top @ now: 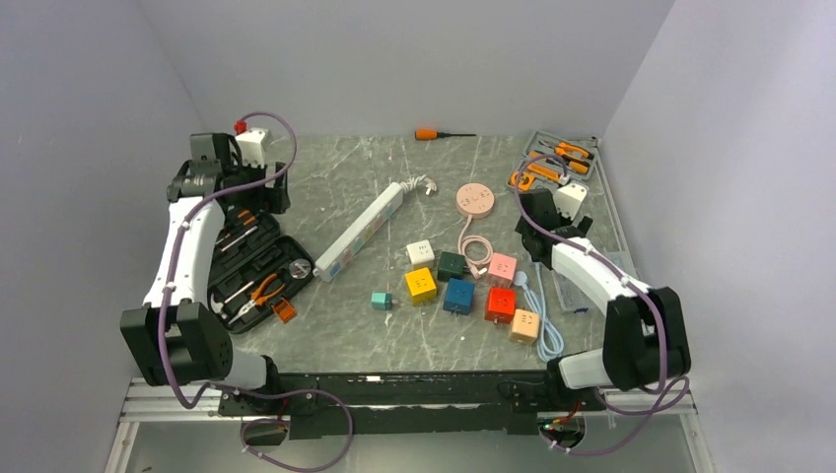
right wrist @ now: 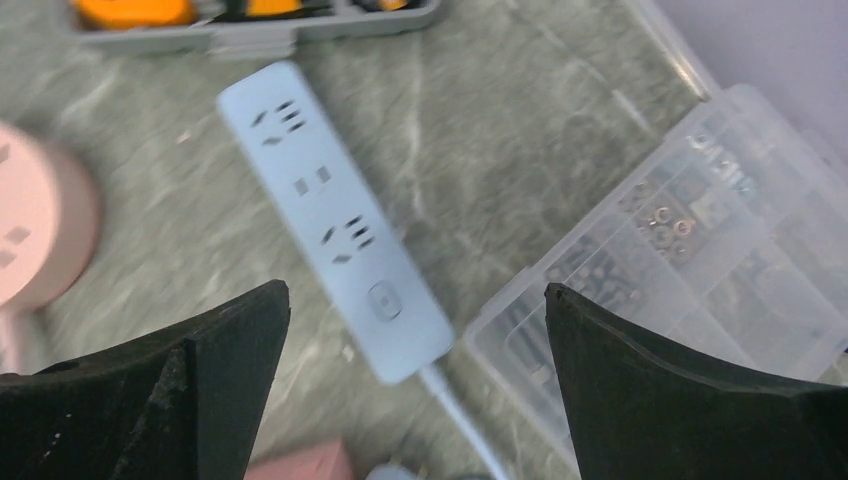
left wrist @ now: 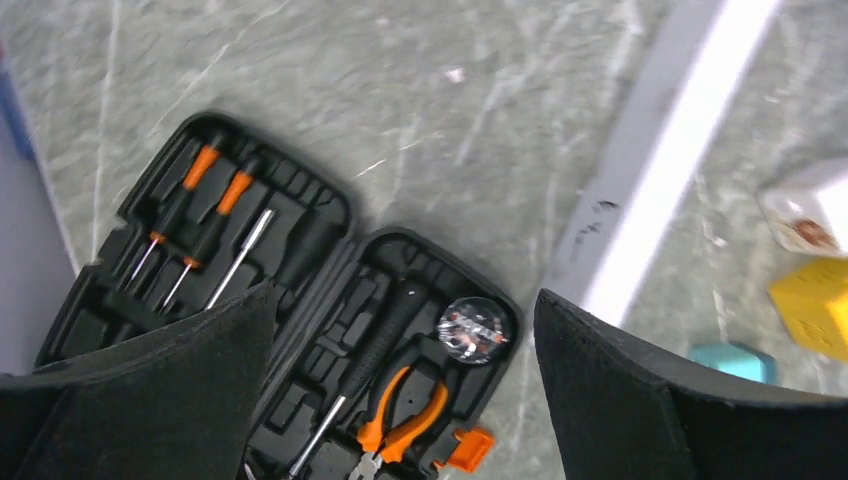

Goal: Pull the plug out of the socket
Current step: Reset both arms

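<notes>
A long white power strip (top: 360,234) lies slanted at the table's middle, and shows as a white bar in the left wrist view (left wrist: 660,170). A round pink socket (top: 474,199) has a pink cable running to a pink cube adapter (top: 503,268). A light-blue power strip (right wrist: 335,225) with a cable lies under my right gripper (right wrist: 417,290), which is open and empty above it. My left gripper (left wrist: 405,300) is open and empty above the black tool case (left wrist: 300,330). I cannot tell which plug sits in a socket.
Several coloured cube adapters (top: 458,294) lie at centre front. A light-blue cable (top: 544,330) loops at front right. A clear parts box (right wrist: 700,250) is beside the blue strip. A grey tool tray (top: 557,158) is at back right, an orange screwdriver (top: 434,133) at the back.
</notes>
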Available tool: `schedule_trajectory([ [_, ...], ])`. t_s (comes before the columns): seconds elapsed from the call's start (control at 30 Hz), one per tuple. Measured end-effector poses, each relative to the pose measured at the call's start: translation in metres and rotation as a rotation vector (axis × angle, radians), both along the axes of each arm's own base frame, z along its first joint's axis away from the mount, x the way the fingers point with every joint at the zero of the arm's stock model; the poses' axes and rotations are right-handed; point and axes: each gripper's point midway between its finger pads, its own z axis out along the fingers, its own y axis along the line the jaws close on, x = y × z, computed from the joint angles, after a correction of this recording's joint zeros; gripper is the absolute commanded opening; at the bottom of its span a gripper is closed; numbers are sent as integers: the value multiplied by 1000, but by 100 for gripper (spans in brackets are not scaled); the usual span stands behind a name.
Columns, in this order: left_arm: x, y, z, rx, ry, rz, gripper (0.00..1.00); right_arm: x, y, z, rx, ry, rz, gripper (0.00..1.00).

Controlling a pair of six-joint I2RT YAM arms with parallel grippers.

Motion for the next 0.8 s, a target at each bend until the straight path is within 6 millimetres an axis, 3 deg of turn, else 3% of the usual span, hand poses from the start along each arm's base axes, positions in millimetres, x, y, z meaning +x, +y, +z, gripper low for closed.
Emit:
schedule_trajectory([
  [0.13,2,20,-32,30,-18,161,99,8,-27,-12,-65,-28,-107,100],
  [0.27,-16,24,-79,37,-7,230,99,-1,-46,-24,-135,-61,-151,100],
  [0.37,-30,22,-102,54,-66,224,99,-10,-55,-32,-175,-82,-139,100],
  [0.47,-35,19,-111,73,-181,201,99,-13,-60,-36,-209,-93,-125,100],
  [0.67,-26,21,-126,95,-333,186,99,3,-62,-35,-254,-150,-104,100],
  [0.8,-17,22,-124,99,-415,186,99,6,-62,-35,-274,-200,-78,100],
])
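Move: Nothing is held. The power strip's middle lies about 15 cm right of the left hand, 4 ahead and 20 below; the black tool case is some 10 cm left and 3 back of that hand, also well below. From the right hand, the blue socket strip lies about 4 cm ahead, 2 left and 11 below, the clear parts box 9 right and 7 back, the pink round socket 15 left and 11 ahead. The open left hand sinks 12 cm towards the tool case; the open right goes 6 cm right, lowering. ##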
